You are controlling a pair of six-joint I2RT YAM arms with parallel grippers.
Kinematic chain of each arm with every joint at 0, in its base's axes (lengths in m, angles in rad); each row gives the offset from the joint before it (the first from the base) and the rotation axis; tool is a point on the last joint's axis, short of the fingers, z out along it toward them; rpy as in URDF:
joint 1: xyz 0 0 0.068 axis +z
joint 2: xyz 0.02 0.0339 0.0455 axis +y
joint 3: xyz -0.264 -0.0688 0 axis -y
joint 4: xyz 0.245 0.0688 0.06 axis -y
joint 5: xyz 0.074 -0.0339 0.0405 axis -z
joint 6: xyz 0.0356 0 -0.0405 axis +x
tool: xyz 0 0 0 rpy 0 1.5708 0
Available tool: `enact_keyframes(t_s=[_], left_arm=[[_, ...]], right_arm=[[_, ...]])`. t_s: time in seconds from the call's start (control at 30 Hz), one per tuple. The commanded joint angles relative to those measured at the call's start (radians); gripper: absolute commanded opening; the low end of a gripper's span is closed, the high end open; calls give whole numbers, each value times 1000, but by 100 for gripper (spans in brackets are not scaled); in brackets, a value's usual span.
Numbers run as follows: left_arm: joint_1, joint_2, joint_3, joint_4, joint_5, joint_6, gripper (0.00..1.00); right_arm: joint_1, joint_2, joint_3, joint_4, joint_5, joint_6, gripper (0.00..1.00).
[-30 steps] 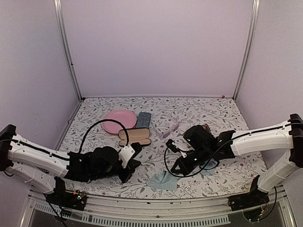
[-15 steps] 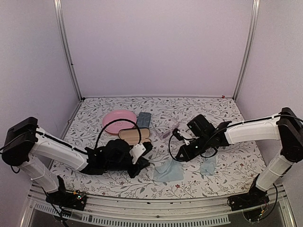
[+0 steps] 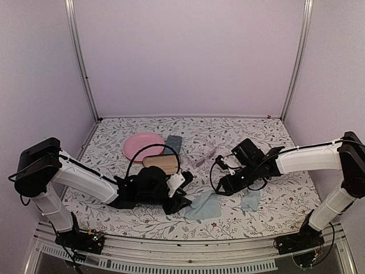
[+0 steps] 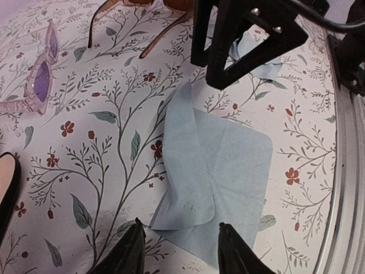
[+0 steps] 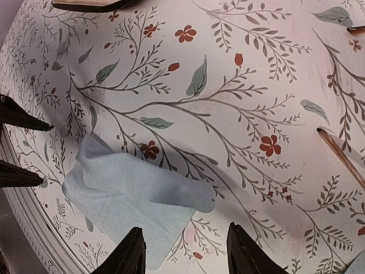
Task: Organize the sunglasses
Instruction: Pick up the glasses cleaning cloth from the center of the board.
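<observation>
The pale pinkish sunglasses [image 4: 35,81] [image 3: 205,157] lie on the floral table, just right of the middle. Of the reddish-brown sunglasses [image 4: 140,23] only the arms and lens bottoms show at the top of the left wrist view, and one arm [image 5: 342,153] in the right wrist view. In the top view the right arm hides them. My left gripper [image 4: 180,226] [image 3: 183,197] is open at the left edge of a folded light blue cloth [image 4: 219,174] [image 3: 204,205]. My right gripper [image 5: 185,228] [image 3: 225,184] is open above the same cloth [image 5: 122,194], empty.
An open black oval case [image 3: 162,164] [image 4: 5,188] with a beige lining lies behind the left gripper. A pink plate [image 3: 142,145] and a grey-blue case [image 3: 173,142] sit farther back. A second blue cloth [image 3: 251,200] lies under the right arm.
The left arm has reached in toward the middle cloth, sliding right; the right one has moved back and to the right. Both grippers went from shut to open.
</observation>
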Motion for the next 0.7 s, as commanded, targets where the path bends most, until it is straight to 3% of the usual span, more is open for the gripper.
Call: enact_keyframes(t_s=[0.0, 0.33, 0.67], left_arm=[[-31, -12, -3, -4, 24, -22, 47], [-98, 39, -16, -14, 33, -15, 50], [-131, 56, -29, -45, 13, -14, 45]], right_arm=[[39, -93, -77, 18, -24, 37, 52], [138, -72, -173, 106, -34, 121, 50], [213, -29, -180, 110, 7, 155, 45]])
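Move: The glasses cleaning cloth's middle lies about 6 cm to the right of my left hand and 2 back, 5 below; from my right hand it is some 7 cm left and 4 back, 4 below. The open glasses case sits around 17 cm ahead and 11 left of my left hand. From my right hand, the second cloth is about 10 cm right and 2 back, the brown sunglasses 14 ahead and 9 right. I draw both hands back towards my bases and down over the cloth, fingers staying about half open: my right hand some 8 cm back, then sinking about 3 as well, to its near right corner; my left hand about 5 cm back and half that down, to its near left corner. I have no grip on the cloth yet. ##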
